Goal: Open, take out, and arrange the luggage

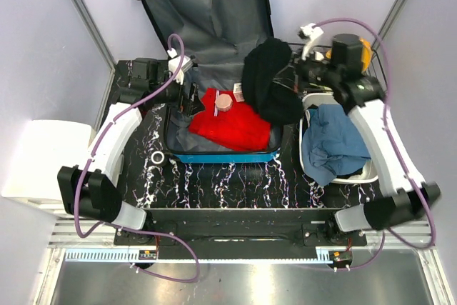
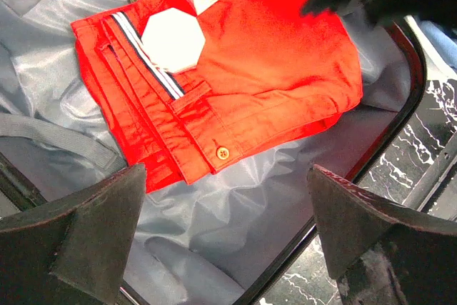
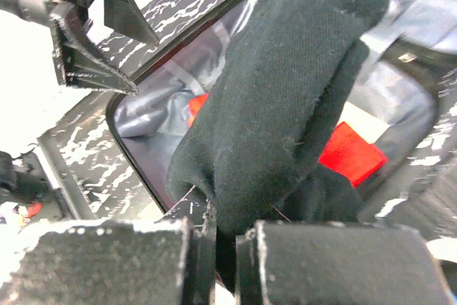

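Observation:
The luggage [image 1: 221, 156] lies open on the table, its lid [image 1: 207, 19] propped up at the back and its grey lining [image 2: 214, 241] showing. Folded red shorts [image 1: 239, 128] [image 2: 271, 83] rest in the base with a pale round item [image 1: 224, 101] [image 2: 173, 39] on top. My left gripper [image 1: 187, 80] [image 2: 225, 176] hangs open over the base's left part, with nothing between its fingers. My right gripper [image 1: 296, 76] [image 3: 225, 230] is shut on a black garment [image 1: 268, 83] [image 3: 285, 105], which droops over the luggage's right rim.
A white bin [image 1: 371, 173] at the right holds a blue garment [image 1: 332, 141]. Another white bin [image 1: 43, 162] stands at the far left. A small wheel sticks out at the luggage's front left corner.

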Controlling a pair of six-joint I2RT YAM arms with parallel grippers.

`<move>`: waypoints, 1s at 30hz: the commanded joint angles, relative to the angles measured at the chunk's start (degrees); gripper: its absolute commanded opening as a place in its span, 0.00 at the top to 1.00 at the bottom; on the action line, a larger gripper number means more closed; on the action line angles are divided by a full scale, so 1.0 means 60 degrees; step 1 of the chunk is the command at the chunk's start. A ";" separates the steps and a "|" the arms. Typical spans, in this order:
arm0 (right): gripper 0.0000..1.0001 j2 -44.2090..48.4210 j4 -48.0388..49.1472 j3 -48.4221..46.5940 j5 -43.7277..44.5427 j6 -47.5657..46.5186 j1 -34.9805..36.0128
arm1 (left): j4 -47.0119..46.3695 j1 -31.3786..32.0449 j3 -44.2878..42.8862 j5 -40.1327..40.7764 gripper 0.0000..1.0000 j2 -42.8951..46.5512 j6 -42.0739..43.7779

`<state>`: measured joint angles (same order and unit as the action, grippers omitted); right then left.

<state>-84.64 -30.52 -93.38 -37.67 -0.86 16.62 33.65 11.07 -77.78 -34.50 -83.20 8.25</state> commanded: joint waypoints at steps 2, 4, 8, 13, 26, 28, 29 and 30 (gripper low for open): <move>1.00 0.2297 -0.2058 0.0461 0.0271 -0.2620 -0.0295 | 0.0090 0.0001 -0.0499 -0.0694 0.01 0.0038 0.0398; 1.00 0.3351 -0.2731 0.0810 0.0825 -0.2902 -0.0280 | 0.0090 0.0030 -0.0543 -0.1089 0.01 -0.0020 0.0324; 1.00 0.5020 -0.3905 0.1004 0.1458 -0.2787 -0.0338 | 0.0090 0.0205 -0.0558 -0.1369 0.01 -0.0152 0.0309; 1.00 0.5800 -0.5033 0.1469 0.1940 -0.2858 -0.1071 | 0.0076 0.0571 -0.0688 -0.1661 0.01 -0.0474 0.0383; 1.00 0.3901 -0.4302 0.3086 0.2517 -0.5128 -0.3909 | 0.0076 0.1041 -0.1012 -0.1325 0.01 -0.0798 0.0236; 1.00 0.3416 -0.4638 0.2252 0.1711 -0.5828 -0.4583 | 0.0075 0.1041 -0.0865 -0.1310 0.01 -0.0753 0.0295; 1.00 0.2964 -0.4828 0.1930 0.1447 -0.6108 -0.5123 | 0.0090 0.1041 -0.0836 -0.1310 0.01 -0.0695 0.0295; 1.00 0.2713 -0.5250 0.1332 0.0850 -0.6386 -0.5448 | 0.0076 0.1041 -0.0821 -0.1296 0.01 -0.0723 0.0324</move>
<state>-64.77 -61.41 -73.73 -21.74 -30.09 -9.04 35.53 17.43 -82.85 -42.19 -90.35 9.02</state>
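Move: The right hand, already pinching the black clothing over the suitcase, has the white basket with the blue clothes about 22 cm to its right, 6 cm back and some 28 cm below; the dish rack is 14 cm ahead and 20 cm right. From the open left hand, the red trousers lie about 13 cm right, level with it and 19 cm below, the round tin 10 cm right and 6 cm ahead, the white box 16 cm right and 9 cm ahead. Keeping its pinch on the black clothing, the right hand sweeps back about 17 cm and to the right, rising slightly, then sinks some 17 cm while moving farther right and a little forward, over the basket; its wrist tilts and turns clockwise. The left hand, fingers wide open and touching nothing, shifts about 6 cm right towards the red trousers. ##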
